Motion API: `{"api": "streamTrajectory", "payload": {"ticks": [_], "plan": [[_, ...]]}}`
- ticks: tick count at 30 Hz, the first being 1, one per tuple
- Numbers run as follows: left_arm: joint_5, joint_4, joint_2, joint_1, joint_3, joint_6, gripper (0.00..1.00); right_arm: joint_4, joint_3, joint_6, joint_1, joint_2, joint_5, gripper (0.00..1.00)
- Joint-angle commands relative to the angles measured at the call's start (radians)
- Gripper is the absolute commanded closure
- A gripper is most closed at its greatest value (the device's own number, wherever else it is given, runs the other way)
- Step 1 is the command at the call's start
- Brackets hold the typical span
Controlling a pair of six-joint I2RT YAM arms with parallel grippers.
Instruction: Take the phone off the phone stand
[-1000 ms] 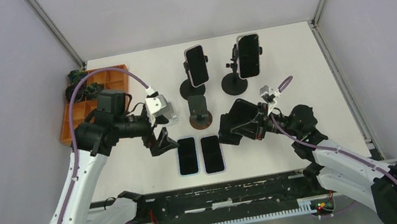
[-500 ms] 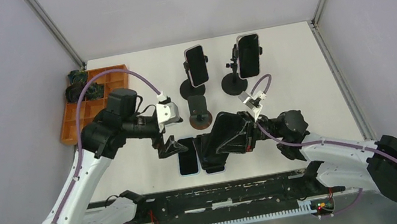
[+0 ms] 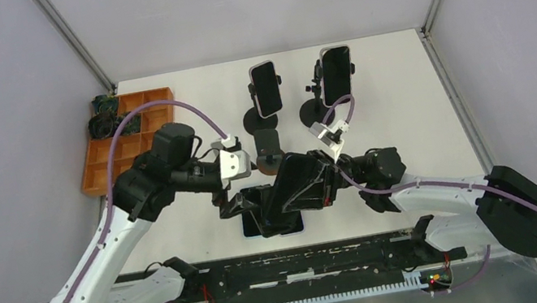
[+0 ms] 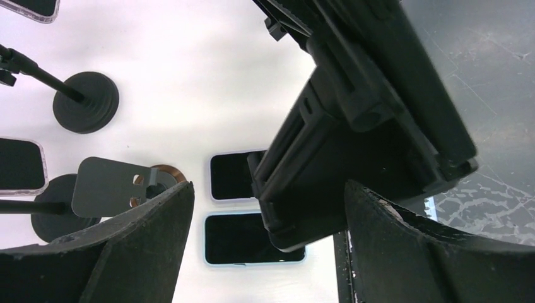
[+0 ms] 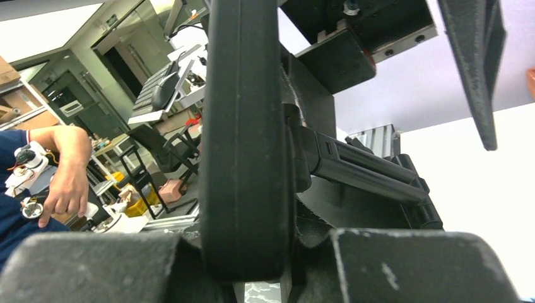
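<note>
A black phone (image 5: 246, 126) clamped in a black phone stand (image 5: 363, 169) hangs tilted above the table's front middle (image 3: 296, 188). My right gripper (image 3: 327, 177) (image 5: 265, 252) is shut on the phone, whose edge faces the right wrist camera with the stand's clamp bars on its back. My left gripper (image 3: 251, 204) (image 4: 268, 189) is open. Its fingers (image 4: 132, 252) stand either side of the near end of the phone and stand (image 4: 353, 145), with gaps on both sides.
Two phones (image 3: 248, 222) (image 4: 252, 238) lie flat on the table under the held one. An empty stand (image 3: 268, 151) with a copper base stands behind. Two stands holding phones (image 3: 266, 88) (image 3: 336, 72) are at the back, and an orange tray (image 3: 112, 149) at the left.
My right arm has carried the phone and stand left, over the flat phones. My left gripper has moved right and now straddles its end.
</note>
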Motion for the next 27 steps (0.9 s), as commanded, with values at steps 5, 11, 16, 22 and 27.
{"api": "streamTrajectory", "payload": {"ticks": [5,11,16,22,27], "plan": [[-0.015,0.047,-0.009,-0.018,0.03,0.018,0.11,0.168,0.083,0.013,0.029,0.003,0.014,1.0],[-0.008,0.047,-0.009,-0.029,0.026,0.021,0.17,0.158,0.137,0.005,0.06,0.038,0.027,1.0],[-0.011,0.054,-0.015,-0.03,0.031,0.038,0.26,0.144,0.173,0.003,0.091,0.076,0.035,1.0],[0.004,0.063,-0.044,-0.03,0.006,0.103,0.54,0.075,0.181,-0.026,0.097,0.058,0.069,1.0],[0.016,0.068,-0.066,-0.03,-0.015,0.191,0.87,-0.072,0.202,-0.077,0.097,0.021,0.13,0.95]]}}
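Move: The right hand already holds the black phone and stand. The part of the stand meant for the left fingers, its base plate, lies about 6 cm to the left hand's right, 4 cm back and slightly lower. From the right hand, that base is about 7 cm left, 2 cm back. Two loose phones lie some 25 cm below the left hand, 1 cm ahead: one straight beneath, the other 9 cm right. The brown-based stand is 14 cm ahead, 7 cm right. The left fingers, wide open and free at first, close onto the edge of the stand's base plate, slowly and then quickly, while that hand stays nearly in place, rising about 1 cm and rolling some 10 degrees at the last. The right hand keeps its grip and carries phone and stand about 3 cm up and 3 cm left into the left jaws, easing a little back and then forward again. ##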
